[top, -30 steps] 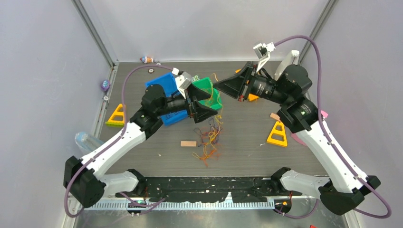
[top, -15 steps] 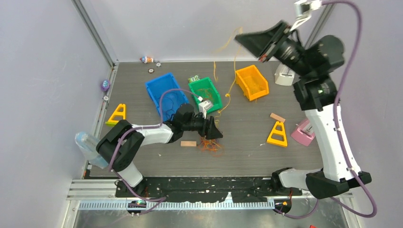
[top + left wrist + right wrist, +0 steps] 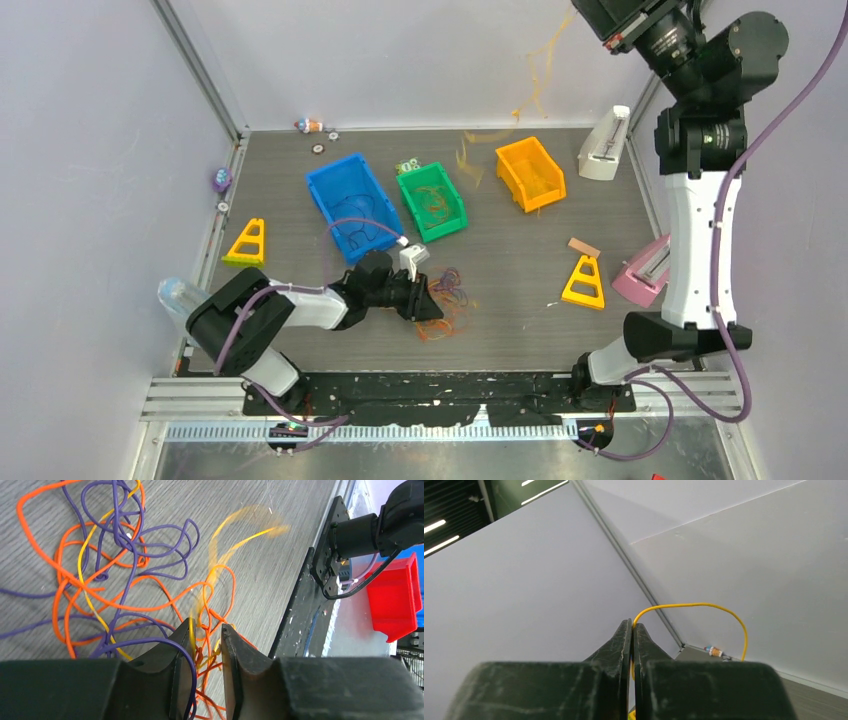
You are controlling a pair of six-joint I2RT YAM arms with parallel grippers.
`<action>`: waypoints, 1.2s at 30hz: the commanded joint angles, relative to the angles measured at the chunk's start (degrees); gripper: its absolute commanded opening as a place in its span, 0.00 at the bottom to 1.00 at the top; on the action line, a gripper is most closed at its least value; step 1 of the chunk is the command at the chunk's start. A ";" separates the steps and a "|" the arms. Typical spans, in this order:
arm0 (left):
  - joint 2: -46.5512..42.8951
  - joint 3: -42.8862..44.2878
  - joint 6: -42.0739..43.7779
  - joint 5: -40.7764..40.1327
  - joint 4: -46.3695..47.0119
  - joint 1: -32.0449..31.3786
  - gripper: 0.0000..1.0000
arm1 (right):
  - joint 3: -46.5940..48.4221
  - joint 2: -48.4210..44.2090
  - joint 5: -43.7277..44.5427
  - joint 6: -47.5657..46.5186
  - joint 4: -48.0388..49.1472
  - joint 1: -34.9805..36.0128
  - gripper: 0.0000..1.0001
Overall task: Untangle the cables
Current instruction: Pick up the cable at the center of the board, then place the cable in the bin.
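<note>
The cables (image 3: 452, 300) lie as a loose tangle of orange, yellow and purple strands (image 3: 115, 575) on the grey table. My left gripper (image 3: 432, 308) is low at the tangle's left edge. Its jaws (image 3: 206, 626) stand a narrow gap apart, with orange and yellow strands running loosely between them. My right arm is raised high at the back right, with its fingers past the top edge of the top view. The right gripper (image 3: 632, 622) is shut on one yellow cable (image 3: 694, 604), which hangs down as a blurred line (image 3: 540, 70) toward the bins.
A blue bin (image 3: 345, 190), a green bin (image 3: 445, 185) with strands in it and an orange bin (image 3: 530, 172) stand at the back. Yellow triangular stands (image 3: 247, 243) (image 3: 583, 283), a wood block (image 3: 583, 247), a pink object (image 3: 648, 270) and a white object (image 3: 605, 145) lie around.
My left arm dropped from the bins to the table and its jaws narrowed around the tangle. My right arm swung up and back, lifting the yellow cable.
</note>
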 commanded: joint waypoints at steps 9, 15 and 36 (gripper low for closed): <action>-15.12 -3.03 4.06 -6.23 -12.02 -0.21 0.19 | 6.79 4.17 -0.54 3.77 0.73 -10.51 0.05; -21.08 5.27 8.07 -7.13 -25.35 -0.21 0.00 | -1.58 5.10 0.77 1.88 2.05 -11.56 0.05; -26.92 15.30 13.22 -10.13 -38.58 -0.21 0.00 | -11.95 16.00 2.08 4.25 10.21 -11.84 0.05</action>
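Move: The left fingers are part-open low in the cable tangle. The purple cable passes right at their tips, and the tangle's middle is about 4 cm ahead, 1 cm right and 2 cm below. From this hand, the green box sits some 27 cm ahead and 3 cm left. For the right hand, holding the yellow cable high up, the orange box is about 20 cm ahead, 4 cm right and nearly 60 cm below, with the green box some 12 cm ahead and 15 cm left. Draw the left gripper about 3 cm to the left, low in the tangle, shutting its fingers on the purple cable, then raise it some 10 cm while the wrist rolls a little. Keep the right fingers shut on the yellow cable, swing that hand right and forward, then bring it forward and down about 17 cm towards the orange box, its fingertips tipping down. ##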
